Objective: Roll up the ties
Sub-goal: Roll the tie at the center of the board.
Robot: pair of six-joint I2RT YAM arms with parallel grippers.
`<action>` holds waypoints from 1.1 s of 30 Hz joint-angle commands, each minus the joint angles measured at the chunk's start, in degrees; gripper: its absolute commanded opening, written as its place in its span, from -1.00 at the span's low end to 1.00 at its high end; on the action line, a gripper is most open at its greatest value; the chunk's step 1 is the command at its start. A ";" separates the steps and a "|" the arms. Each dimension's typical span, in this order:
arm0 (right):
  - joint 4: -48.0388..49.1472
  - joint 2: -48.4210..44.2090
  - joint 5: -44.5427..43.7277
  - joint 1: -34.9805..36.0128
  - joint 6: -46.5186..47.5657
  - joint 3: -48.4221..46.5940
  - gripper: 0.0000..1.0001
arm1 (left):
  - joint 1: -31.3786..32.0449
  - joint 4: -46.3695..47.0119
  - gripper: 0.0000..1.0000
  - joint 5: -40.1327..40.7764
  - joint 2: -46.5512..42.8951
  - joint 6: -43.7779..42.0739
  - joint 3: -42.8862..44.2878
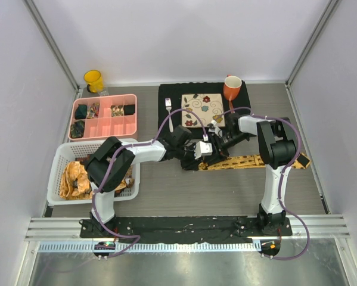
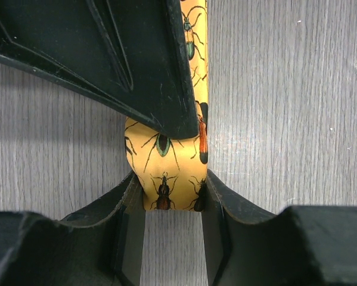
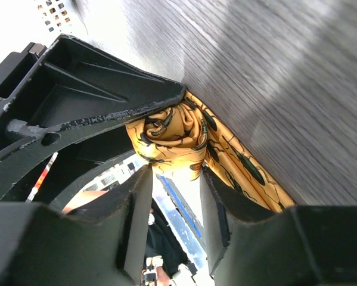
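A mustard-yellow tie [image 1: 250,161] printed with beetles lies flat across the table, its left end wound into a small roll [image 2: 166,161]. My left gripper [image 2: 169,190] is shut on that roll, with a fingertip pressed against each side. My right gripper [image 3: 172,179] faces the roll [image 3: 166,134] from the other side; its jaws are closing, and the roll sits between the fingertips. In the top view both grippers meet at the roll, the left [image 1: 193,156] and the right [image 1: 219,143]. More ties [image 1: 75,177] lie bunched in the basket.
A white basket [image 1: 65,149] stands at the left. Behind it is a pink compartment tray [image 1: 104,117], and behind that a yellow cup [image 1: 93,79]. A black mat [image 1: 166,92] at the back carries a fork [image 1: 169,110], a patterned tile [image 1: 203,109] and an orange mug [image 1: 232,87].
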State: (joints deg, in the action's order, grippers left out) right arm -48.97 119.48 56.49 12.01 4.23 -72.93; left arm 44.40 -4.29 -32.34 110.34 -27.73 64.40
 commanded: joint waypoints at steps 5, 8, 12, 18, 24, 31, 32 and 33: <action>0.10 1.01 0.12 1.09 0.95 -1.61 -0.53 | -0.02 -5.20 -0.74 1.49 1.45 -0.84 0.64; 0.45 1.89 -5.31 1.00 1.48 -1.34 -0.90 | -0.02 -5.02 -0.69 1.14 1.28 -0.66 0.55; 1.59 3.21 -11.90 0.65 0.78 -0.90 -0.99 | -0.19 -2.48 -0.29 0.52 -0.21 0.56 -0.68; 3.00 4.09 -19.29 0.56 -0.36 0.33 -0.99 | -2.39 12.37 0.28 -2.20 -3.64 7.15 -5.86; 2.74 5.15 -23.18 0.73 -0.01 0.15 -0.98 | -2.39 19.76 0.44 -5.98 -2.16 8.12 -7.62; 2.65 6.55 -21.95 1.61 -0.01 -0.64 -0.99 | -0.72 23.89 0.47 -8.27 1.62 9.97 -4.90; 2.65 6.64 -21.51 1.79 0.08 -0.64 -0.99 | -0.63 24.07 0.43 -8.27 1.98 10.06 -4.64; 2.65 6.64 -21.33 1.88 0.08 -0.64 -0.99 | -0.46 24.16 0.39 -8.27 2.33 9.97 -4.37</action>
State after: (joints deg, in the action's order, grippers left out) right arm -50.33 122.04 47.70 12.67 2.57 -74.56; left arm 42.94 14.70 -38.24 110.80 -18.50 57.82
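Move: The rolled-up part of the tie sits between the left hand's fingers, its middle about 1 cm to the right. From the right hand the roll lies roughly 1 cm left and 2 cm below. The flat strip this hand will pin is about 1 cm right of it and 3 cm below. The flowered plate is some 19 cm ahead of the left hand, and the basket's middle about 34 cm to its left. The flat strip just right of the roll is pinned by the right hand, which shuts its open fingers and sinks about 2.5 cm, easing a little to the right with its tips tilting steeper, then holds there. Partway through, the left hand lets go of the roll, opening wide, then shifts some 1.5 cm right and 1 cm up, still straddling it, its fingers tipping about 10 degrees flatter. ##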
